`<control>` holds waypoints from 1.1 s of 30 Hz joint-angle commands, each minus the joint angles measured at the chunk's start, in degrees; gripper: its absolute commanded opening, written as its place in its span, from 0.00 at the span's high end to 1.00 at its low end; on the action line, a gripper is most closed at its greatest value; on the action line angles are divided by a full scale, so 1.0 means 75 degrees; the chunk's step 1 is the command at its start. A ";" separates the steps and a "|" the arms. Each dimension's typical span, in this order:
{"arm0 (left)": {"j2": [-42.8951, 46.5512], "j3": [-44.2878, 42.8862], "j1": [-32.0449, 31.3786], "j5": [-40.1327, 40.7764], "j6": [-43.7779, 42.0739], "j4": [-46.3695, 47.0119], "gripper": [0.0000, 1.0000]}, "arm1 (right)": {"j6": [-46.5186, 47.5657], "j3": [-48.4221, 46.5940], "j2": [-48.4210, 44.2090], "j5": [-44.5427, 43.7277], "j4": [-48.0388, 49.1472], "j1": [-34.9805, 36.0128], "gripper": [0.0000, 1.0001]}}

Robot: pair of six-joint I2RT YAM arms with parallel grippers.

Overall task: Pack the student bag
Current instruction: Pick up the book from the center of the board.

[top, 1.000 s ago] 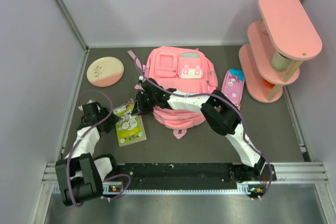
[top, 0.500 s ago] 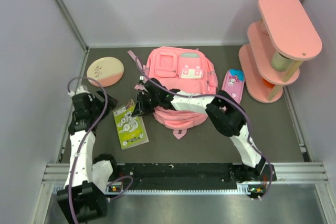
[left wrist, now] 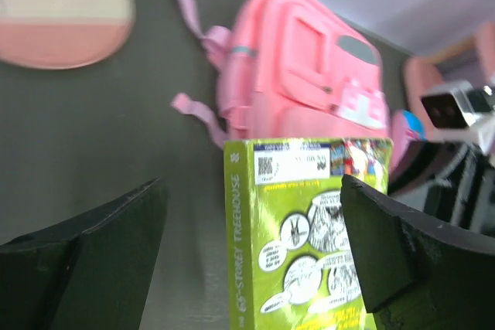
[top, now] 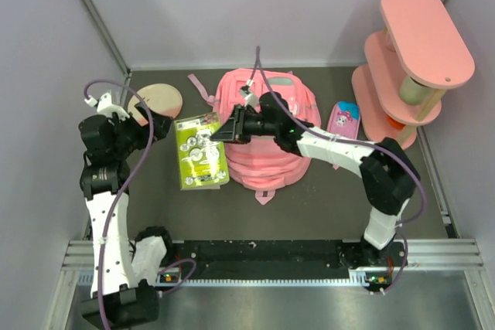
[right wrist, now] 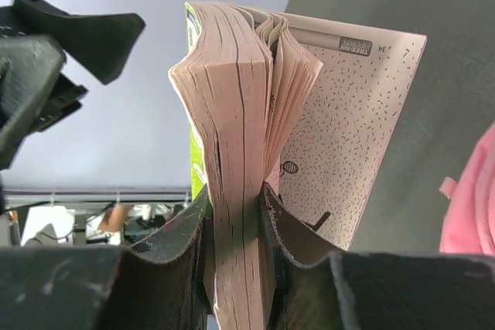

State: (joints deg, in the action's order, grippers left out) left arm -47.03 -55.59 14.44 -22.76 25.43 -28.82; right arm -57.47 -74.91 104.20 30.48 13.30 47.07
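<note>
The student bag (top: pixel 271 125) is a large pink backpack lying flat at the table's middle, also seen in the left wrist view (left wrist: pixel 298 67). My right gripper (top: pixel 232 130) is shut on the page block of a lime-green paperback book (top: pixel 199 152), held off the table just left of the bag. In the right wrist view the fingers (right wrist: pixel 286 226) pinch the fanned pages (right wrist: pixel 236 152). My left gripper (top: pixel 161 126) hovers open to the book's left, apart from it. Its dark fingers (left wrist: pixel 85 249) frame the green cover (left wrist: pixel 309 237) without touching it.
A round cream-and-pink disc (top: pixel 158 96) lies at the back left, partly behind my left arm. A small pink pencil case (top: pixel 343 120) lies right of the bag. A pink tiered shelf (top: pixel 414 59) stands at the back right. Grey walls close in the sides.
My left gripper opened, let go of the book and rose back to the left. The right gripper lifted the book off the table and carried it up toward the bag.
</note>
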 commanded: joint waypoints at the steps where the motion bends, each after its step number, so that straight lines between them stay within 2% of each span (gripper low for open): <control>1: -0.0023 -0.0101 -0.0003 -0.2702 0.0134 0.1281 0.04 | -0.0365 0.0542 -0.1295 0.0401 0.1274 -0.0486 1.00; 2: -0.0035 0.0028 -0.0015 -0.3658 0.0345 0.1671 0.04 | -0.0353 0.0659 -0.1424 0.0447 0.1297 -0.0580 1.00; 3: -0.0081 0.0204 -0.0026 -0.4074 0.0626 0.2150 0.03 | -0.0353 0.0893 -0.1576 0.0494 0.1320 -0.0766 1.00; 4: -0.0105 0.0600 -0.0038 -0.4519 0.1302 0.3373 0.02 | -0.0387 0.1011 -0.1844 0.0611 0.1436 -0.0872 1.00; 5: -0.0221 0.0789 -0.0085 -0.4929 0.1645 0.3780 0.02 | -0.0434 0.1140 -0.1974 0.0693 0.1530 -0.0990 1.00; 7: -0.0339 0.1083 -0.0283 -0.5120 0.2033 0.4636 0.02 | -0.0481 0.1421 -0.2267 0.0973 0.1683 -0.1247 1.00; 11: -0.0748 0.0991 -0.1440 -0.4829 0.1778 0.4640 0.01 | -0.0435 0.1867 -0.2701 0.1162 0.1742 -0.1564 1.00; 14: -0.1029 0.0967 -0.1853 -0.4430 0.1824 0.4767 0.01 | -0.0341 0.2078 -0.3030 0.1209 0.1660 -0.1682 1.00; 18: -0.1604 0.0839 -0.2369 -0.4488 0.1883 0.4874 0.01 | -0.0282 0.2312 -0.3288 0.1268 0.1753 -0.1682 1.00; 22: -0.1722 0.0850 -0.2499 -0.3834 0.1696 0.4628 0.01 | -0.0271 0.2535 -0.3581 0.1128 0.1672 -0.1705 1.00; 29: -0.1711 0.0662 -0.2523 -0.3481 0.1367 0.4183 0.01 | -0.0013 0.2746 -0.4003 0.0823 0.1286 -0.1706 1.00; 33: -0.1886 0.0604 -0.2581 -0.3691 0.1378 0.4053 0.01 | 0.0081 0.2805 -0.4062 0.0974 0.1390 -0.1706 1.00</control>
State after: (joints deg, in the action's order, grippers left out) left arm -60.55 -48.42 -4.29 -50.04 37.15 1.28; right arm -57.39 -53.23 76.97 36.77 17.89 34.33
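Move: The green book, pinched at its right edge by the right hand, has its middle about 10 cm right of the open left hand, 2 cm back and 12 below. The round plate lies some 19 cm ahead of the left hand, 6 left and 26 below. From the right hand, the book's middle is 4 cm left, 4 back and 3 below; the pink bag's middle is about 15 cm right, 7 ahead and 13 below. The book is carried, still pinched, to the right over the bag, about 13 cm, and raised some 6 cm by the right hand. The left hand follows rightwards about 16 cm, rising slightly and sinking back, and turns some 40 degrees clockwise while its left side dips, bringing the wide-open fingers around the spine; they don't close. ##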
